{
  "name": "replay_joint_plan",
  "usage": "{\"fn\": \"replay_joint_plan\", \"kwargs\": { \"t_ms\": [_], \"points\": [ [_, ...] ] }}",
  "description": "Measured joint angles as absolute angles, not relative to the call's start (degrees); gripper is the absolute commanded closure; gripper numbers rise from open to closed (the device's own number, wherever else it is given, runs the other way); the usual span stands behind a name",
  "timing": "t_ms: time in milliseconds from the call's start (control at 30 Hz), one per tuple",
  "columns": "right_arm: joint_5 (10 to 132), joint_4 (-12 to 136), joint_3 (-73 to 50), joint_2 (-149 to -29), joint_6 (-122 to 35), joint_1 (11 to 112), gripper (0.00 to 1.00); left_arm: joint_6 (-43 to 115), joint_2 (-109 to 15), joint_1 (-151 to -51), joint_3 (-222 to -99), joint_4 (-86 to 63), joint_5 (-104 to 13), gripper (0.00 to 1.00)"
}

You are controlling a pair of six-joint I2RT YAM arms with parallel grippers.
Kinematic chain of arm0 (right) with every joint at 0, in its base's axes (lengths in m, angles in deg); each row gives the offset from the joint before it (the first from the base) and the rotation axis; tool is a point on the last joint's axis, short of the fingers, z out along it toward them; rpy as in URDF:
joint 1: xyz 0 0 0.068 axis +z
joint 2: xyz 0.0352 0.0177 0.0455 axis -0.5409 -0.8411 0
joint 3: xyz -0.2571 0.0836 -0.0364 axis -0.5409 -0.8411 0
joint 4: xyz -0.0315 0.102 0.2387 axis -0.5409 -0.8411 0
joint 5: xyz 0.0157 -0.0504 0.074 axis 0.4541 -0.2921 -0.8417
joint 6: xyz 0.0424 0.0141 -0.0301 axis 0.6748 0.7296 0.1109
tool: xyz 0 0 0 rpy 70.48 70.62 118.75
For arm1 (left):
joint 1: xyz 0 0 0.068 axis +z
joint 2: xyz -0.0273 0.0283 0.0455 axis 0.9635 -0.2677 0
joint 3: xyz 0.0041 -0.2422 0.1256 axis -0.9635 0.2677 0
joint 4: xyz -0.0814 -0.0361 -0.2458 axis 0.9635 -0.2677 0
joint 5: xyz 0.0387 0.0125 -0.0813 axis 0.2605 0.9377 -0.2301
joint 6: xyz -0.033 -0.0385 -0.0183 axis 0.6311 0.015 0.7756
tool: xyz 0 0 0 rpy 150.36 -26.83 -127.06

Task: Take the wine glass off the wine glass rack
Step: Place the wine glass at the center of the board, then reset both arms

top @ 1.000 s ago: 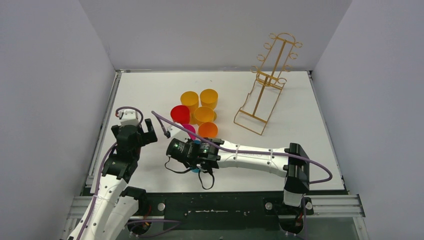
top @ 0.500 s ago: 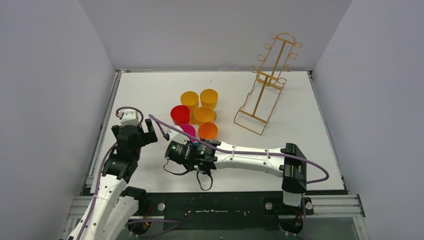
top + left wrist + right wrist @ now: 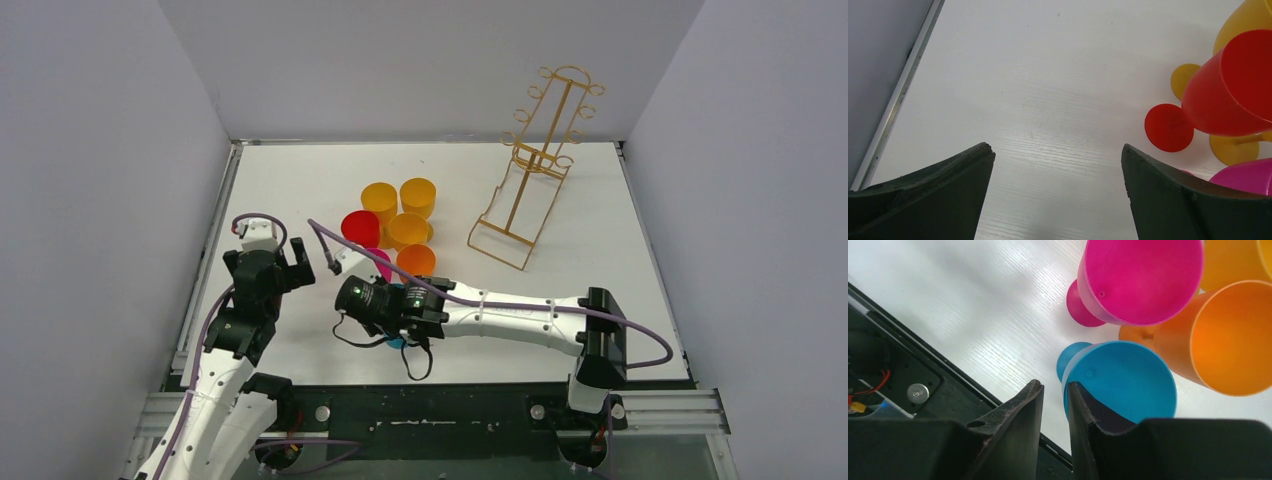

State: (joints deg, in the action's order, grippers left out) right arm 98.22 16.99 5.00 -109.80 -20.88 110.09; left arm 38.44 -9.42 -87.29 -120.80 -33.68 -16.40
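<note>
The gold wire wine glass rack (image 3: pixel 535 170) stands at the back right with nothing hanging on it. A blue wine glass (image 3: pixel 1128 380) stands upright on the table near the front edge. My right gripper (image 3: pixel 1054 385) is over it, jaws a narrow gap apart. One finger is inside the bowl, the other is outside, and the rim sits loosely between them. In the top view the right wrist hides most of this glass. My left gripper (image 3: pixel 1058 150) hangs wide open over bare table at the left, holding nothing.
A pink glass (image 3: pixel 1143 280) and an orange glass (image 3: pixel 1228 340) stand right behind the blue one. A red glass (image 3: pixel 1233 85) and yellow glasses (image 3: pixel 400 205) cluster mid-table. The black front rail (image 3: pixel 913 385) lies just below my right gripper.
My right wrist slid a little left half a second ago and has come back right. The left arm, the glasses and the rack have not moved.
</note>
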Motion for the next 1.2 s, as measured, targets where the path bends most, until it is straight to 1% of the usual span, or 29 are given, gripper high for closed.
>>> {"fn": "replay_joint_plan", "kwargs": {
  "t_ms": [33, 133, 300, 433, 667, 733, 800, 900, 1000, 1033, 1200],
  "points": [
    [98.11, 17.50, 4.62, -108.91, -20.99, 110.09, 0.71, 38.42, -9.42, -87.29, -120.80, -33.68, -16.40, 0.03],
    [98.01, 18.61, 4.06, -106.50, -20.93, 110.09, 0.57, 38.40, -9.42, -87.29, -120.80, -33.68, -16.40, 0.03],
    [98.09, 21.39, 4.01, -102.66, -21.45, 110.09, 0.45, 38.38, -9.53, -87.29, -120.80, -33.70, -16.38, 0.03],
    [98.92, 24.27, 3.62, -98.83, -22.57, 110.09, 0.32, 38.40, -9.53, -87.29, -120.80, -33.68, -16.36, 0.03],
    [103.93, 33.30, -5.45, -83.33, -24.91, 108.71, 0.16, 38.38, -9.53, -87.29, -120.80, -33.70, -16.58, 0.03],
    [105.98, 34.44, -8.42, -78.92, -24.84, 106.35, 0.15, 38.11, -9.53, -87.29, -120.80, -33.68, -17.65, 0.03],
    [107.01, 35.07, -12.01, -74.64, -24.58, 101.34, 0.14, 37.74, -9.75, -87.29, -120.97, -33.88, -19.18, 0.03],
    [106.25, 32.21, -14.81, -71.60, -23.70, 89.02, 0.12, 37.35, -11.87, -87.29, -123.57, -35.85, -21.13, 0.03],
    [105.02, 29.19, -16.97, -70.72, -23.11, 79.27, 0.04, 37.68, -15.39, -87.27, -129.91, -38.80, -21.56, 0.03],
    [104.82, 28.21, -17.93, -70.18, -22.92, 77.76, 0.01, 38.03, -16.28, -87.25, -131.84, -39.47, -21.50, 0.03],
    [105.41, 24.12, -22.63, -64.78, -21.82, 76.30, 0.00, 41.52, -19.87, -87.23, -141.63, -44.65, -19.55, 0.03]
  ]
}}
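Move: The blue wine glass is already standing, and the right fingers straddle its back-left rim: its middle lies about 3 cm ahead, 4 cm right and 6 cm below the right hand. From that hand the magenta glass is some 11 cm ahead and 1 cm left, the orange one 12 cm ahead and 9 cm right, and the empty rack roughly 34 cm ahead and 37 cm right. From the left hand the blue glass lies about 25 cm right and 10 cm back. The right hand lifts off the blue glass's rim, rising nearly straight up some 17 cm before swinging right and forward away from the glasses towards the rack, sinking slightly at the end while turning about 40 degrees clockwise and tipping its fingers up towards level. Its fingers spread from barely apart to wide open; late on, the empty left hand rises about 8 cm, still open. ##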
